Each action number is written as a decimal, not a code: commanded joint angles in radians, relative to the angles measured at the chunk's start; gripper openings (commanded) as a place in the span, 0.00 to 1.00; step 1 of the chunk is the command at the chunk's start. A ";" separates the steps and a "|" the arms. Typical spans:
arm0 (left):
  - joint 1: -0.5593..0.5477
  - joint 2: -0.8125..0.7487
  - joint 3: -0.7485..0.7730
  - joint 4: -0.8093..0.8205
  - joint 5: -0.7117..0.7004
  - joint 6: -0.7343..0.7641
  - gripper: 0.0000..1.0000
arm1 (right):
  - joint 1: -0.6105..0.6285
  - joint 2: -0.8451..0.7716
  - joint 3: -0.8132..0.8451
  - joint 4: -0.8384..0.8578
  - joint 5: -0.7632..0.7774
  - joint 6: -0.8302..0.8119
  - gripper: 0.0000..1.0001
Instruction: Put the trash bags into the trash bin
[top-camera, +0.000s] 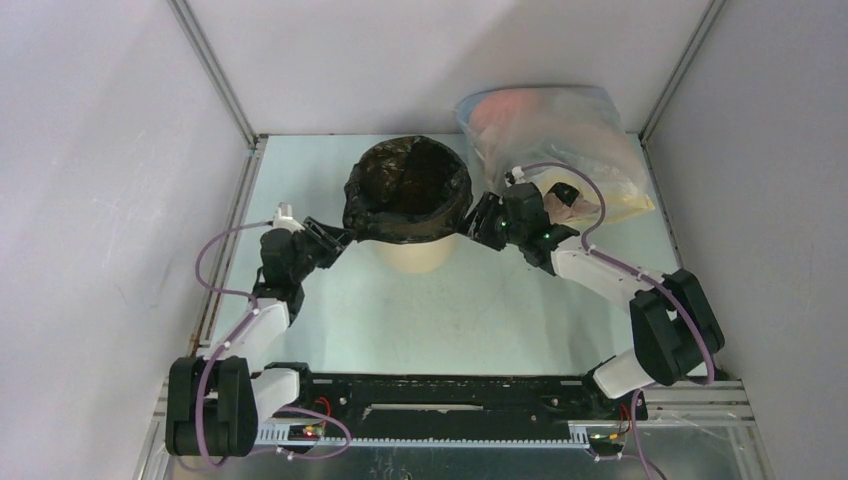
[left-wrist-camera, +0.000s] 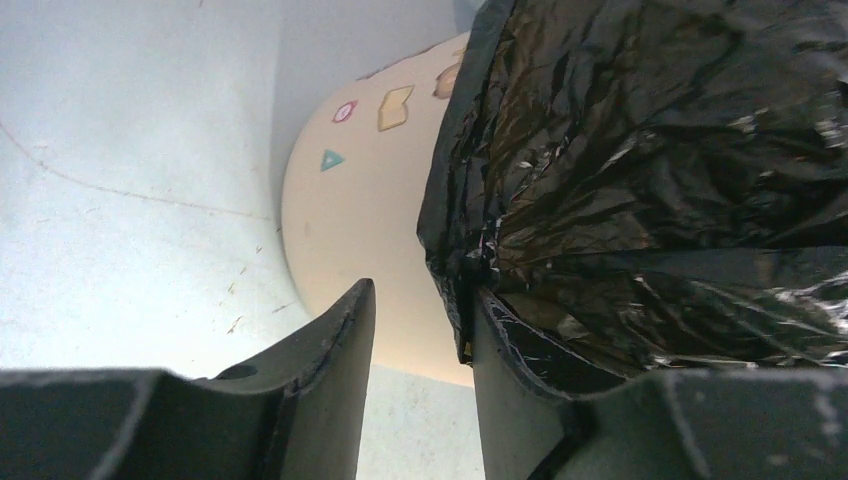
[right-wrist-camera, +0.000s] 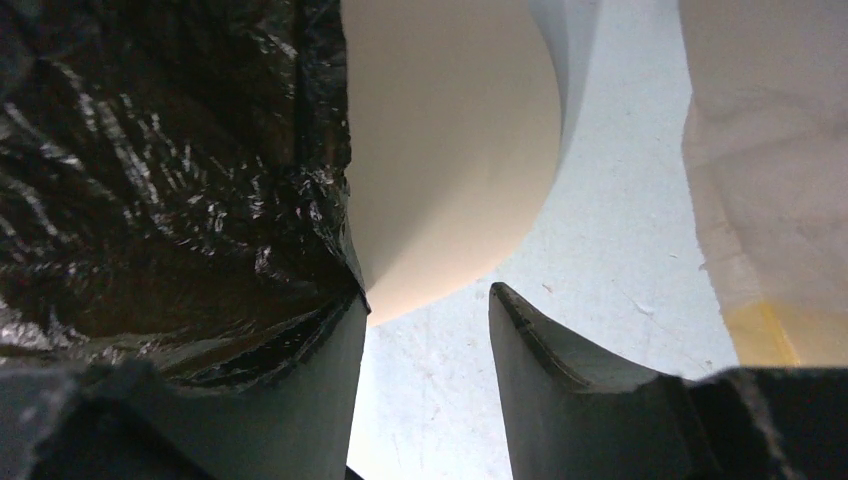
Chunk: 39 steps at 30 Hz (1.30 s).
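Note:
The black trash bag (top-camera: 408, 190) is draped over the rim of the tan trash bin (top-camera: 415, 257), lining its mouth and hanging down its sides. My left gripper (top-camera: 337, 240) is at the bin's left side, open. In the left wrist view the bag (left-wrist-camera: 650, 170) hangs over the bin wall (left-wrist-camera: 360, 230), its hem against the inner tip of the right finger (left-wrist-camera: 510, 370); the left gripper (left-wrist-camera: 420, 290) holds nothing. My right gripper (top-camera: 482, 218) is at the bin's right side, open. There the bag (right-wrist-camera: 170, 170) rests on the outside of the left finger (right-wrist-camera: 320, 380), and the right gripper (right-wrist-camera: 428, 295) is empty beside the bin (right-wrist-camera: 450, 150).
A large translucent whitish-yellow bag (top-camera: 560, 130) with pinkish contents sits at the back right, just behind my right wrist; its side shows in the right wrist view (right-wrist-camera: 770, 150). Grey enclosure walls close in the table (top-camera: 480, 310) on the left, right and back.

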 joint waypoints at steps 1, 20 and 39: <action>0.001 0.010 -0.025 0.083 0.017 0.040 0.44 | -0.011 0.029 0.004 0.046 -0.011 -0.022 0.51; 0.001 -0.093 -0.040 0.004 -0.053 0.119 0.53 | -0.013 -0.157 -0.078 0.079 0.031 -0.154 0.62; -0.110 -0.442 -0.169 -0.030 0.011 -0.240 0.89 | 0.300 -0.259 -0.265 0.300 0.261 0.266 0.97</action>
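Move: Right at the left hand's fingertips, about 2 cm to its right and 1 cm ahead, sits the left corner of the black trash bag's turned-over edge. The right hand has the bag's right corner some 2 cm to its left and 1 cm ahead. The bin's middle is about 12 cm inward of each hand, 7 cm farther out and a few centimetres lower. The clear sack lies some 18 cm ahead and 18 cm right of the right hand. Tugging the bag's corners down and outward with partly open fingers, both hands sink 1 to 2 cm and spread, the right a little farther than the left. Both then rise about 6 cm, fingertips tilting up and fingers opening wide, and come free, backing off from the bin towards the base, the right some 9 cm and the left 6, before sinking slightly. The right also swings left as it retreats. ##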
